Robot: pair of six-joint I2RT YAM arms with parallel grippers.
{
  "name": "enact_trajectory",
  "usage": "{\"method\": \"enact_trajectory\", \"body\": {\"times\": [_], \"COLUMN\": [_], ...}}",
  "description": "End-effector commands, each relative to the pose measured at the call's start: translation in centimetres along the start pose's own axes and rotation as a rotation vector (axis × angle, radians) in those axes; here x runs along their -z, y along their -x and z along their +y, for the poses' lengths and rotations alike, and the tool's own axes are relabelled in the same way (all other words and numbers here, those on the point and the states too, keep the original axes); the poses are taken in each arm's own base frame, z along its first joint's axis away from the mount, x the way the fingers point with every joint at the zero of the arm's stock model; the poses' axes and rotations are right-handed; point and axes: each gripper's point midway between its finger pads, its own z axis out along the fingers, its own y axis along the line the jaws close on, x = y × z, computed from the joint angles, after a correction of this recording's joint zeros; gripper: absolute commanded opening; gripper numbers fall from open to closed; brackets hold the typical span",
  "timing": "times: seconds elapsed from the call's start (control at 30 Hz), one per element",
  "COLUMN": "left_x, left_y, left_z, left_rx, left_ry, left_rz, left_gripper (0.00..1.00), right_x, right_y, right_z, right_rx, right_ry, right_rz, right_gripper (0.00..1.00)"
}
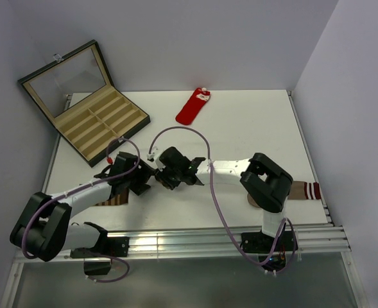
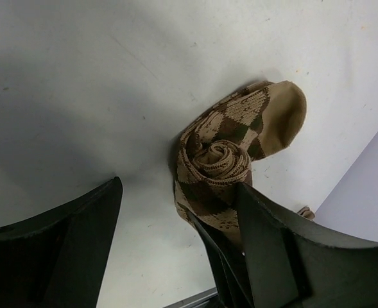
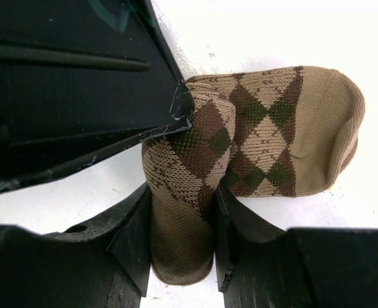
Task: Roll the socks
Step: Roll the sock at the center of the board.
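The argyle sock [image 3: 266, 131] lies on the white table, its cuff end wound into a tight roll [image 2: 222, 162] and its tan toe [image 2: 285, 115] still flat. My right gripper [image 3: 182, 221] is shut on the rolled part, one finger on each side. My left gripper [image 2: 178, 186] is open, with its right finger [image 2: 285, 244] against the roll and its left finger [image 2: 79, 237] well clear. In the top view both grippers meet at mid-table, left [image 1: 142, 181] and right [image 1: 176, 172], hiding this sock. The red sock [image 1: 193, 107] with its white cuff lies flat at the back.
An open case [image 1: 99, 122] with tan compartments and a raised glass lid stands at the back left. A ring-striped sock [image 1: 303, 190] lies under the right arm's elbow near the right edge. Another sock [image 1: 115, 201] shows under the left arm. A metal rail [image 1: 189, 242] runs along the front.
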Motion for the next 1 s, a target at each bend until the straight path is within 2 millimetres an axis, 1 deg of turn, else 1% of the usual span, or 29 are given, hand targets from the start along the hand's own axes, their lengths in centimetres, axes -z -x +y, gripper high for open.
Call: {"method": "enact_trajectory", "body": {"times": [0.0,0.07,0.13,0.23,0.3,0.4,0.43,0.47,0.5,0.53,0.57,0.6,0.67,0.7,0.77,0.8,0.83,0.87,0.9,0.93,0.97], "left_x": [-0.2,0.0,0.0,-0.2,-0.6,-1.1,-1.1,-1.2,-1.3,-1.4,-1.7,-1.7,-2.1,-2.3,-2.6,-2.7,-2.8,-3.0,-3.0,-3.1,-3.2], "left_y": [0.4,1.0,1.4,1.7,1.7,1.7,1.7,1.8,1.9,1.8,1.8,1.6,1.0,1.0,0.3,0.3,0.1,-0.1,-0.2,-0.3,-0.4], "left_z": [-1.4,-2.5,-2.8,-2.6,-2.1,-1.7,-1.5,-1.5,-1.4,-1.4,-1.7,-1.8,-1.3,-1.7,-1.1,-1.4,-1.0,-1.0,-1.1,-1.3,-1.1], "left_rx": [0.002,-0.018,-0.034,-0.042,-0.037,-0.029,-0.033,-0.036,-0.041,-0.046,-0.049,-0.052,-0.038,-0.038,-0.025,-0.024,-0.016,-0.013,-0.01,-0.009,-0.008], "left_ry": [-0.046,-0.064,-0.062,-0.046,-0.028,-0.018,-0.015,-0.016,-0.013,-0.013,-0.033,-0.044,-0.046,-0.068,-0.063,-0.079,-0.073,-0.075,-0.081,-0.096,-0.092], "left_rz": [-0.014,-0.034,-0.042,-0.042,-0.026,-0.023,-0.025,-0.029,-0.032,-0.023,-0.019,-0.007,0.019,0.02,0.05,0.05,0.057,0.07,0.075,0.078,0.082], "left_gripper": [0.77,0.76,0.76,0.75,0.73,0.7,0.69,0.69,0.68,0.68,0.68,0.68,0.66,0.64,0.61,0.57,0.54,0.52,0.48,0.47,0.47], "right_x": [0.1,0.3,0.5,1.1,1.2,1.6,1.8,1.9,1.9,2.0,2.0,2.1,1.9,2.1,1.9,1.9,2.0,1.7,1.7,1.6,1.6], "right_y": [2.3,2.3,2.4,2.9,2.7,3.3,3.5,4.1,4.1,4.3,4.5,4.6,4.7,4.7,4.8,4.7,4.6,4.5,4.4,4.0,4.1], "right_z": [0.2,0.7,1.1,1.6,1.8,1.9,2.0,2.2,2.5,2.6,2.8,3.2,3.2,3.6,3.9,4.1,4.6,4.3,4.4,5.0,5.1], "right_rx": [0.025,0.032,0.047,0.067,0.075,0.089,0.093,0.095,0.094,0.09,0.081,0.077,0.059,0.054,0.024,0.01,0.0,-0.025,-0.029,-0.062,-0.085], "right_ry": [0.004,0.033,0.058,0.09,0.101,0.107,0.114,0.122,0.143,0.155,0.172,0.207,0.227,0.26,0.304,0.329,0.379,0.395,0.416,0.472,0.498], "right_rz": [-0.085,-0.097,-0.11,-0.134,-0.134,-0.15,-0.157,-0.184,-0.188,-0.196,-0.202,-0.207,-0.213,-0.217,-0.224,-0.22,-0.217,-0.216,-0.214,-0.193,-0.186], "right_gripper": [0.0,0.0,0.0,0.0,0.0,0.0,0.0,0.0,0.0,0.0,0.0,0.0,0.0,0.0,0.0,0.0,0.0,0.0,0.0,0.0,0.0]}}
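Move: The half-rolled argyle sock is already in the right fingers, its roll about 1 cm ahead and 1 cm to the left of the right hand point; the loose end trails about 6 cm ahead and 2 cm to the right of that point. From the left hand the roll lies roughly 3 cm ahead, 4 cm to the right and 2 cm lower. The striped sock is some 21 cm left of the left hand, 8 cm back and a little lower. The open left hand reaches about 3 cm forward over the roll, then edges slightly right and down, its fingers closing from well apart to about half open on either side of the roll's end, where one finger already lay against it at the start. Against it the right hand keeps its grip and draws the roll some 3 cm back and left, lifting it a centimetre or two while turning counter-clockwise and tilting, some 20 degrees in all, to bring the roll in between the left fingers. ##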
